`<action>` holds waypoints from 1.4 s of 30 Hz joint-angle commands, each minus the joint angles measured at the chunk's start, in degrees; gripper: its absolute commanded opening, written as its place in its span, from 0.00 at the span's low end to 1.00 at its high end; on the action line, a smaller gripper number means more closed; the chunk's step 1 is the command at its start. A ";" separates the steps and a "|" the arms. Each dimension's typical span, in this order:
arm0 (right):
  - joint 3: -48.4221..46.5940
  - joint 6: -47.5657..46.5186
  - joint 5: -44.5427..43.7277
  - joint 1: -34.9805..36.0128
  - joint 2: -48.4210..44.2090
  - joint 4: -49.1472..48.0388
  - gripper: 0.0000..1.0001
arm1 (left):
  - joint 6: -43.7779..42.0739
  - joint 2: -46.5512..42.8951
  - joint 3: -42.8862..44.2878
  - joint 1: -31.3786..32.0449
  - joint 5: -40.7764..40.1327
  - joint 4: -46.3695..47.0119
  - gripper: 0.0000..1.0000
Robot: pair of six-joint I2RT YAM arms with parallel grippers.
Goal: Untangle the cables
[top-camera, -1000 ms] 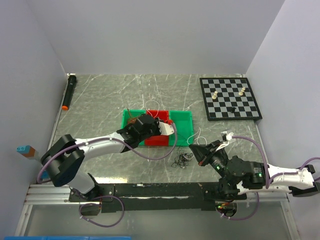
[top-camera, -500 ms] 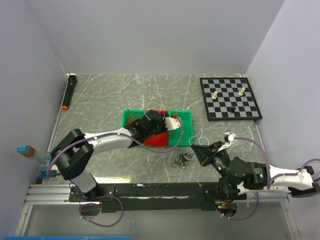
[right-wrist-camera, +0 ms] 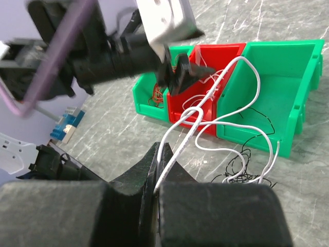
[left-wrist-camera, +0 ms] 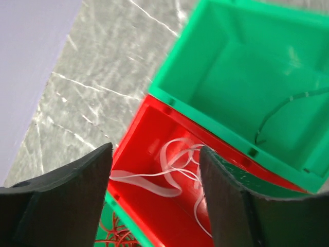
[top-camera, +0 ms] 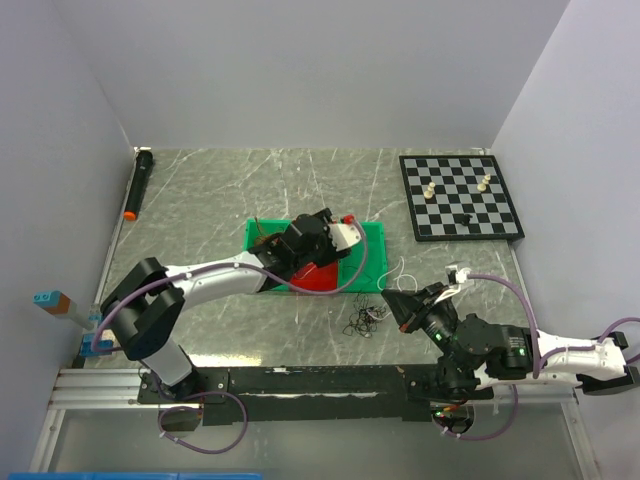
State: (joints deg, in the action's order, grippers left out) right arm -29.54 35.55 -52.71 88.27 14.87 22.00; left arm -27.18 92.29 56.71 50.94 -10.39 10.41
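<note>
My left gripper (left-wrist-camera: 154, 172) hangs open over the red bin (left-wrist-camera: 154, 216), and loose white cables (left-wrist-camera: 177, 162) lie in that bin between its fingers. Red cables (left-wrist-camera: 114, 237) show in the green bin beside it. A black cable (left-wrist-camera: 280, 110) lies in the other green bin (left-wrist-camera: 241, 77). My right gripper (right-wrist-camera: 156, 175) is shut on a white cable (right-wrist-camera: 237, 100) that loops up toward the bins. A black tangle (right-wrist-camera: 241, 165) lies on the table next to it. From above, the left gripper (top-camera: 335, 250) is over the bins and the right gripper (top-camera: 395, 300) is beside the black tangle (top-camera: 364, 319).
Three bins stand in a row: green (top-camera: 262, 234), red (top-camera: 318, 277), green (top-camera: 372, 250). A chessboard (top-camera: 462, 196) with a few pieces is at the back right. A black torch (top-camera: 137, 183) lies along the left edge. Small blocks (top-camera: 52, 300) sit off the table's left side.
The left gripper has opened and let white cable drop into the red bin, shifting up and right over the bins. The right gripper has stayed shut and still.
</note>
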 commanded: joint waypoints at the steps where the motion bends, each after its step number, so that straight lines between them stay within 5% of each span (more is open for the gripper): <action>1: 0.45 0.66 -0.03 0.41 1.47 -1.26 0.00 | 7.56 -5.10 6.39 -2.15 -1.13 -2.23 0.82; 7: 0.80 0.40 0.50 0.41 2.35 -2.57 0.00 | 10.06 -8.87 10.35 -5.67 6.16 -6.72 0.99; 13: -1.13 -3.64 2.87 0.15 5.51 -5.55 0.00 | 1.00 -15.19 15.46 -8.22 41.09 -28.94 0.96; 16: -1.84 -6.97 3.75 -0.11 6.39 -9.94 0.00 | -1.04 -19.42 11.95 -7.79 55.35 -30.54 0.96; 19: -2.80 -10.49 5.15 -0.82 7.97 -15.39 0.00 | 3.97 -19.52 7.47 -5.86 59.60 -27.83 0.97; 33: -9.57 -19.20 12.18 -3.45 17.73 -28.14 0.00 | 25.76 -13.45 -5.11 1.62 59.43 6.53 0.98; 42: -11.15 -16.74 22.73 -10.92 20.81 -30.43 0.00 | 26.30 -12.93 -9.59 5.75 50.75 16.47 0.92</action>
State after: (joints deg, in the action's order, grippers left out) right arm -37.78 18.20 -35.92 79.70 35.18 -4.32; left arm -2.11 79.35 48.77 55.09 44.91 18.52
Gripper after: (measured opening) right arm 0.009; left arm 0.949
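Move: The white cable is pinched in the right gripper's fingertips. That pinch lies roughly 19 cm back from the left gripper, 11 cm to its right and perhaps 8 cm higher. From the left gripper, the red bin is about 2 cm back, 3 cm left and 12 cm below, and the right green bin 3 cm back, 7 cm right. The black cable lies some 5 cm ahead, 4 cm left and 22 cm below the right gripper. Lift the left gripper clear of the red bin, open it wider, then swing it back about 20 cm and somewhat right, dipping and rising slightly, turning clockwise until its fingers point right, to the white cable by the right fingertips. Keep the right pinch shut, carrying the cable left and up, each about 8 cm, with the fingers tipping up. ##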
